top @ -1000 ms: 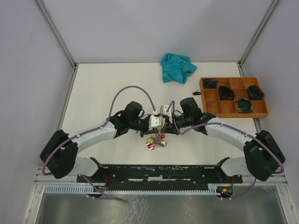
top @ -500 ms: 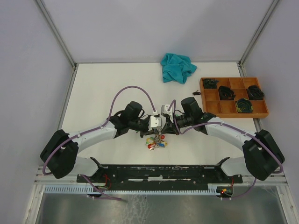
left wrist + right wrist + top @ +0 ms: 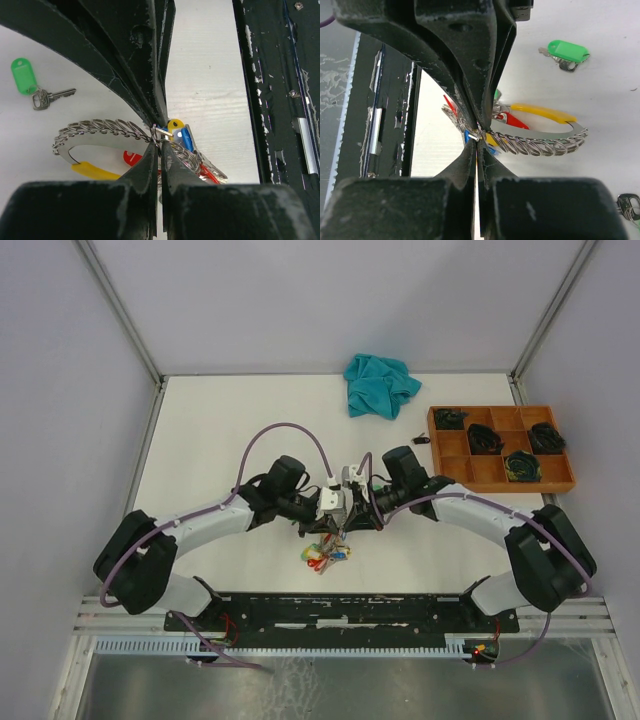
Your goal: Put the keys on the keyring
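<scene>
The keyring (image 3: 100, 127) is a thin silver wire ring strung with several small split loops, and it hangs just above the table between the two arms. Keys with red, yellow and blue tags (image 3: 325, 553) dangle from it in a bunch. My left gripper (image 3: 159, 142) is shut on the ring's wire. My right gripper (image 3: 477, 140) meets it tip to tip and is shut on the keyring (image 3: 535, 146) at the same spot. A loose key with a green tag (image 3: 25, 75) lies flat on the table beyond the ring, and the right wrist view shows this green-tagged key (image 3: 568, 51) too.
A teal cloth (image 3: 380, 385) lies at the back. A wooden compartment tray (image 3: 510, 487) with dark coiled items sits at the right, with a small black object (image 3: 421, 439) beside it. Another key (image 3: 630, 205) lies at the right wrist view's edge. A black rail (image 3: 350, 605) runs along the near edge.
Both grippers, still pinched together on the ring, have hardly moved. The hanging bunch of keys has swung.
</scene>
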`<state>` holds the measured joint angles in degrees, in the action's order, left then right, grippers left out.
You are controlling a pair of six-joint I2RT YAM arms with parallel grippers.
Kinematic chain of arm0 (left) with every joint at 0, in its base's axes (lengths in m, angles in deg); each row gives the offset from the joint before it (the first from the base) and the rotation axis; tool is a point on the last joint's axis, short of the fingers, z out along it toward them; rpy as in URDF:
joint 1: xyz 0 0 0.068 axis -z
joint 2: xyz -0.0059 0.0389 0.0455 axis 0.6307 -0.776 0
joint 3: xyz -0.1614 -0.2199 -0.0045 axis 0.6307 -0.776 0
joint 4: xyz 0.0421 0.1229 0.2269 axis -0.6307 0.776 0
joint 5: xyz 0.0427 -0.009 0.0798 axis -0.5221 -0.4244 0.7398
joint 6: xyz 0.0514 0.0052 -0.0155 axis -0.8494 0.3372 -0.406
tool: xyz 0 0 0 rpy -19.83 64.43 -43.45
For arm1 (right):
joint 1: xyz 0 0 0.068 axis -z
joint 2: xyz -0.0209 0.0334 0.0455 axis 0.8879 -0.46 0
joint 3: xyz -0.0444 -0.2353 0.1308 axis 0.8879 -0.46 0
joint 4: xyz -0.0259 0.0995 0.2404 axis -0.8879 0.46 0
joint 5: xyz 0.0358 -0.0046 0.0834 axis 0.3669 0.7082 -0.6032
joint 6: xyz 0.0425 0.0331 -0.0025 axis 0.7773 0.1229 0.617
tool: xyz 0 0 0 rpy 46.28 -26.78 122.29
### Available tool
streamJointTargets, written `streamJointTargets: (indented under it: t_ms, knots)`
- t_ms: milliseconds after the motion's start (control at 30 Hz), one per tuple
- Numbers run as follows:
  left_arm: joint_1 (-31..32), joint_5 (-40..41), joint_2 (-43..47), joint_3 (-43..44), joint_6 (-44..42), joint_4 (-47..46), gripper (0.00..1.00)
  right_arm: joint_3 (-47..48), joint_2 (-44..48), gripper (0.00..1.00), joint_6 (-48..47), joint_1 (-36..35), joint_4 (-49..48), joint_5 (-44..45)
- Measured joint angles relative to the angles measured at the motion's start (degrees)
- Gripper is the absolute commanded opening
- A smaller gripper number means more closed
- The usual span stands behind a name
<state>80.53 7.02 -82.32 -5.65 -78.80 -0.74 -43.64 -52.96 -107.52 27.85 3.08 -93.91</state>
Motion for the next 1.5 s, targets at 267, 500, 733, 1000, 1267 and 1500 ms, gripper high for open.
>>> streamJointTargets:
  t_ms: [267,500,733,1000,1267,1500]
  knots:
    - [-0.5,0.2,-0.3,0.2,0.0,1.2,0.03,1.2,-2.7,0.07,2.3,0.0,-1.0,-0.7]
    - [-1.4,0.3,-0.3,0.2,1.1,0.3,0.03,1.9,-3.1,0.17,3.1,0.4,-1.6,-0.7]
    - [-3.5,-2.4,0.1,-0.1,4.4,-5.6,0.03,4.7,-1.9,0.28,1.7,1.3,-3.6,-0.9]
    - [-4.4,-5.4,0.2,-0.7,7.7,-11.9,0.03,3.2,5.9,0.33,2.2,3.8,-5.4,0.7]
    - [-5.7,-6.4,0.2,-3.7,14.3,-19.8,0.03,-2.5,14.8,0.34,6.4,5.6,-9.0,3.3]
    - [-6.4,-6.8,0.2,-4.4,18.2,-24.0,0.03,-6.9,14.8,0.33,12.7,6.8,-12.0,4.4]
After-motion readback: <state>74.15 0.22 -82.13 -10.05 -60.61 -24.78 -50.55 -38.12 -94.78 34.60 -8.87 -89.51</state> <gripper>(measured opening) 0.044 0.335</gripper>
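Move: Both hands meet at the near end of the keyring: the wire end lies at the left fingertips, and right at the right fingertips, about 1 cm below that hand's point. From the right hand, the blue tag hangs some 2 cm back and 2 cm below. One green-tagged key lies on the table about 13 cm ahead and 6 cm right, another some 8 cm ahead and 10 cm left, both roughly 9 cm down. The right fingers let go of the work at the keyring's end, opening to about a third, and that hand goes up some 8 cm and 3 cm forward, then swings right and sinks back nearly 3 cm, turning about 15 degrees clockwise. The left fingers keep their pinch on the ring, lifting it about 4 cm and carrying it 3–4 cm forward while tipping up some 15 degrees. ##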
